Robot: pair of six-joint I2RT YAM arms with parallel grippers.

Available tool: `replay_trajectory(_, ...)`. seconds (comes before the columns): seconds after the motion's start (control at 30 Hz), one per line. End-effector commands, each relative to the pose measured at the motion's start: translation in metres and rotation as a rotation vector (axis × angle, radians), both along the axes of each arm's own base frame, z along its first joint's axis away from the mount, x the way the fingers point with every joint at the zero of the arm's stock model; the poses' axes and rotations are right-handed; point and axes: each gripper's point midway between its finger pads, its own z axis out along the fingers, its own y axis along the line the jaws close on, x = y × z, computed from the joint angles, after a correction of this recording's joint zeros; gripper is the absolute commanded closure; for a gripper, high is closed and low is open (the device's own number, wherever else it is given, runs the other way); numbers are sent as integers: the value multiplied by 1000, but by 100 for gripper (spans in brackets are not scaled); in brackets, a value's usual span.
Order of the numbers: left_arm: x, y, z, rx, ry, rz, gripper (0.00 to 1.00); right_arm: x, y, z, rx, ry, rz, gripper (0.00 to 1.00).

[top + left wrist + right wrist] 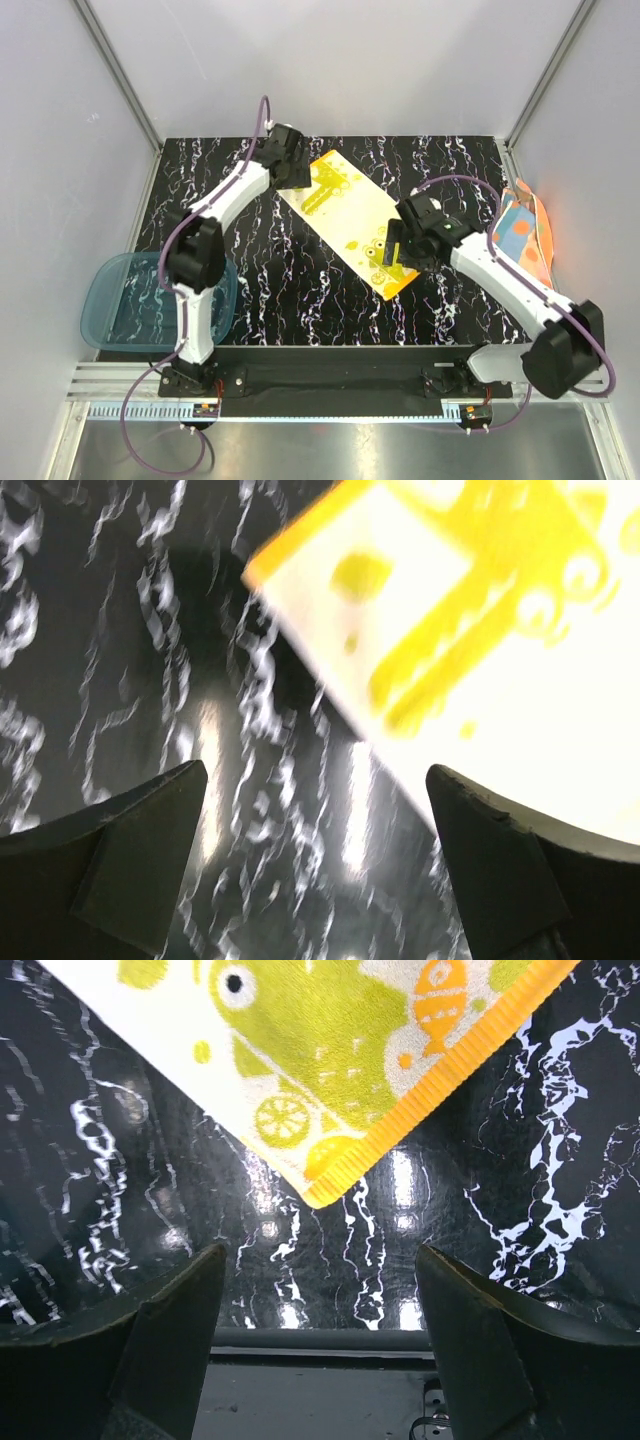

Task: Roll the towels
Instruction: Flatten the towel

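A yellow towel [352, 218] lies flat and diagonal on the black marbled table. My left gripper [298, 176] hovers at the towel's far left corner, open; in the left wrist view that gripper [315, 820] has only table between its fingers, and the blurred towel [480, 630] lies beyond to the right. My right gripper [394, 256] is at the near corner, open and empty. In the right wrist view, the towel's orange-edged corner [325, 1185] lies just ahead of that gripper [320, 1295]. An orange towel with blue patches [527, 236] sits crumpled at the table's right edge.
A translucent blue tray [108, 310] stands at the table's left edge beside the left arm. White walls close the table in on both sides and at the back. The mounting rail [330, 1338] shows just below the right gripper.
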Motion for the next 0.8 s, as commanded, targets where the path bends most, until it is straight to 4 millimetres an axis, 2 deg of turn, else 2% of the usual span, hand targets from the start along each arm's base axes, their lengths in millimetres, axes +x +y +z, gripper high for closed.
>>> replay_trajectory(0.0, 36, 2, 5, -3, -19, 13, 1, -9, -5, 22, 46, -43, 14, 16)
replay_trajectory(0.03, 44, 7, -14, -15, 15, 34, 1, -14, -5, 25, 60, -45, 20, 16)
replay_trajectory(0.1, 56, 6, -20, -73, 27, 36, 2, -19, -4, 29, 86, -46, 25, 17)
replay_trajectory(0.13, 61, 14, -35, -85, 57, 63, 2, -23, -2, 28, 103, -37, 32, 17)
replay_trajectory(0.2, 69, 12, -40, -121, 63, 57, 6, -27, -2, 32, 117, -41, 32, 18)
replay_trajectory(0.23, 71, 15, -52, -116, 80, 60, 6, -29, -3, 33, 121, -38, 32, 18)
replay_trajectory(0.33, 79, 13, -65, -115, 94, 53, 6, -29, -3, 38, 122, -52, 38, 19)
replay_trajectory(0.5, 80, 0, -88, -162, 150, 32, 9, -29, -5, 38, 108, -49, 42, 19)
replay_trajectory(0.63, 80, -4, -101, -193, 163, 47, 18, -29, -4, 33, 106, -36, 46, 19)
replay_trajectory(0.67, 78, -8, -103, -209, 171, 38, 25, -29, -3, 31, 105, -31, 50, 19)
replay_trajectory(0.73, 80, -10, -106, -224, 171, 39, 32, -29, -3, 27, 100, -19, 52, 20)
replay_trajectory(0.77, 80, -12, -107, -231, 171, 37, 42, -29, -3, 26, 98, -15, 55, 20)
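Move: The yellow towel's far-left corner lies about 10 cm ahead of the open left hand, 3 cm to its left and some 12 cm below. At the same depth, the towel's far corner is roughly 20 cm ahead and 10 cm right of that hand, and its middle about 5 cm back and 15 cm right. From the right hand, the far-left corner is some 32 cm ahead, 30 cm left and 12 cm below. Down and forward at once, the left hand drops about 10 cm and reaches 8 cm towards the towel's far-left corner, bowing slightly left and back while its fingers tip some 10 degrees further down. Low at the long left edge beside the corner it stops and begins to close, still about two-thirds open. The right hand, open, eases some 3 cm up and 3 cm back. ##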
